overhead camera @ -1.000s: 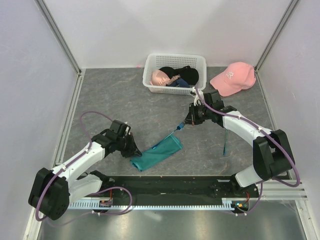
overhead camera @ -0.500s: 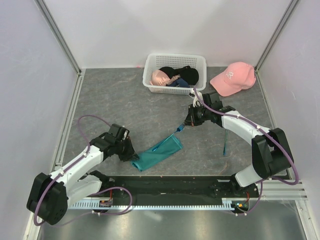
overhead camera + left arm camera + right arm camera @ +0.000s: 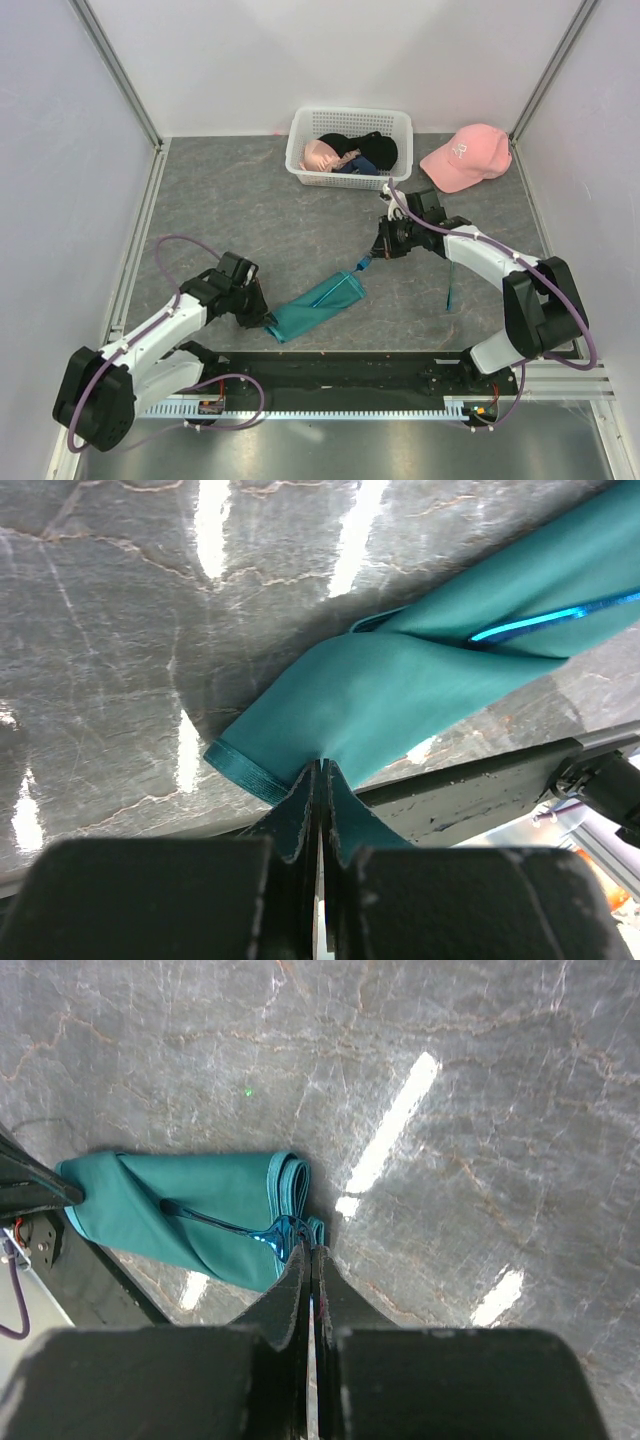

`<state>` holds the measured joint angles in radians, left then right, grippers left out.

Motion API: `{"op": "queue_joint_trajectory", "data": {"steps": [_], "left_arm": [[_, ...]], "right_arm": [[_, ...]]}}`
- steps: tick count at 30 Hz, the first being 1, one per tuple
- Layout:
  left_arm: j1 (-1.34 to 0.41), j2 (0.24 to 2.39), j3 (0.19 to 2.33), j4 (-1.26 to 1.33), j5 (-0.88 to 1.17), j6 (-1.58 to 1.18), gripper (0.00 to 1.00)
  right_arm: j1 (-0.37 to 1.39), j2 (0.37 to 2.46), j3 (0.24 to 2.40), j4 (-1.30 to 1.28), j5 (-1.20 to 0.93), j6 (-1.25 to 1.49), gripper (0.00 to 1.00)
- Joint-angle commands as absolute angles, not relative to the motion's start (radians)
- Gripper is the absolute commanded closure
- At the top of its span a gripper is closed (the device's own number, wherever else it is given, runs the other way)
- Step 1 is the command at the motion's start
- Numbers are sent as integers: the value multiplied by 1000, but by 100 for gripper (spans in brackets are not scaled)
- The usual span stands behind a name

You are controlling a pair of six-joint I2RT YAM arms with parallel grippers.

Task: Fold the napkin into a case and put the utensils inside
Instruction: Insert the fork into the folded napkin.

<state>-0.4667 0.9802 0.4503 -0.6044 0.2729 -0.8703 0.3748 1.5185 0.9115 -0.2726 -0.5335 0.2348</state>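
The teal-green napkin (image 3: 318, 305) lies folded into a slanted strip on the grey table, near the front edge. My left gripper (image 3: 268, 318) is shut on its lower-left corner; in the left wrist view the cloth (image 3: 400, 690) runs straight into the closed fingertips of that gripper (image 3: 320, 772). My right gripper (image 3: 373, 257) is shut on the head end of the blue fork (image 3: 345, 277). The fork's handle (image 3: 210, 1220) lies along a fold of the napkin (image 3: 170, 1210), and it also shows in the left wrist view (image 3: 560, 615). A thin greenish utensil (image 3: 450, 285) lies under the right arm.
A white lattice basket (image 3: 348, 112) with pink and black garments stands at the back. A pink cap (image 3: 465, 155) lies to its right. The black base rail (image 3: 350, 368) runs just in front of the napkin. Walls close in both sides.
The right gripper has moved slightly nearer with the fork, shifting its handle toward the front across the napkin. The left gripper has shifted a little down and left with the corner.
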Motion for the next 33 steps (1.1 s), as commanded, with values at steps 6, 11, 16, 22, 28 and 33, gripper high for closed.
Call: {"op": "queue_joint_trajectory", "data": {"steps": [6, 11, 16, 22, 28, 33], "left_arm": [[-471, 1054, 448, -615, 262, -907, 98], [-480, 1063, 442, -606, 250, -908, 98], [-483, 1062, 437, -601, 253, -908, 98], [-488, 1063, 437, -598, 255, -907, 98], [-491, 1057, 436, -598, 253, -908, 98], [-491, 1048, 437, -598, 255, -907, 98]], "right_arm": [[364, 1477, 887, -273, -597, 244, 100], [399, 1496, 876, -255, -592, 271, 100], [436, 1512, 848, -187, -600, 347, 100], [503, 1534, 819, -115, -591, 423, 100], [532, 1529, 782, -81, -584, 486, 100], [554, 1526, 744, -52, -575, 522, 100]]}}
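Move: The fold that the fork's handle is going into lies from the right hand, which holds the fork by its tine end, about 11 cm back, 13 cm left and 7 cm lower. The napkin's far right end is about 5 cm back and 3 cm left of this hand, and a loose utensil lies some 7 cm back and 16 cm right. The napkin's near left end is just under the left hand's shut fingers, about 1 cm back and 2 cm below; from that hand the fold is 3 cm ahead and 9 cm right. Back and to its left, the right hand pushes the held fork lengthwise into the napkin's fold, handle first: a slow start straight back, then a steady diagonal of about 7 cm in all, sinking some 2.5 cm and tipping about 10 degrees, grip kept. The left hand, fingers shut, sinks about 1.5 cm onto the napkin's near end and stays there, holding it down. ##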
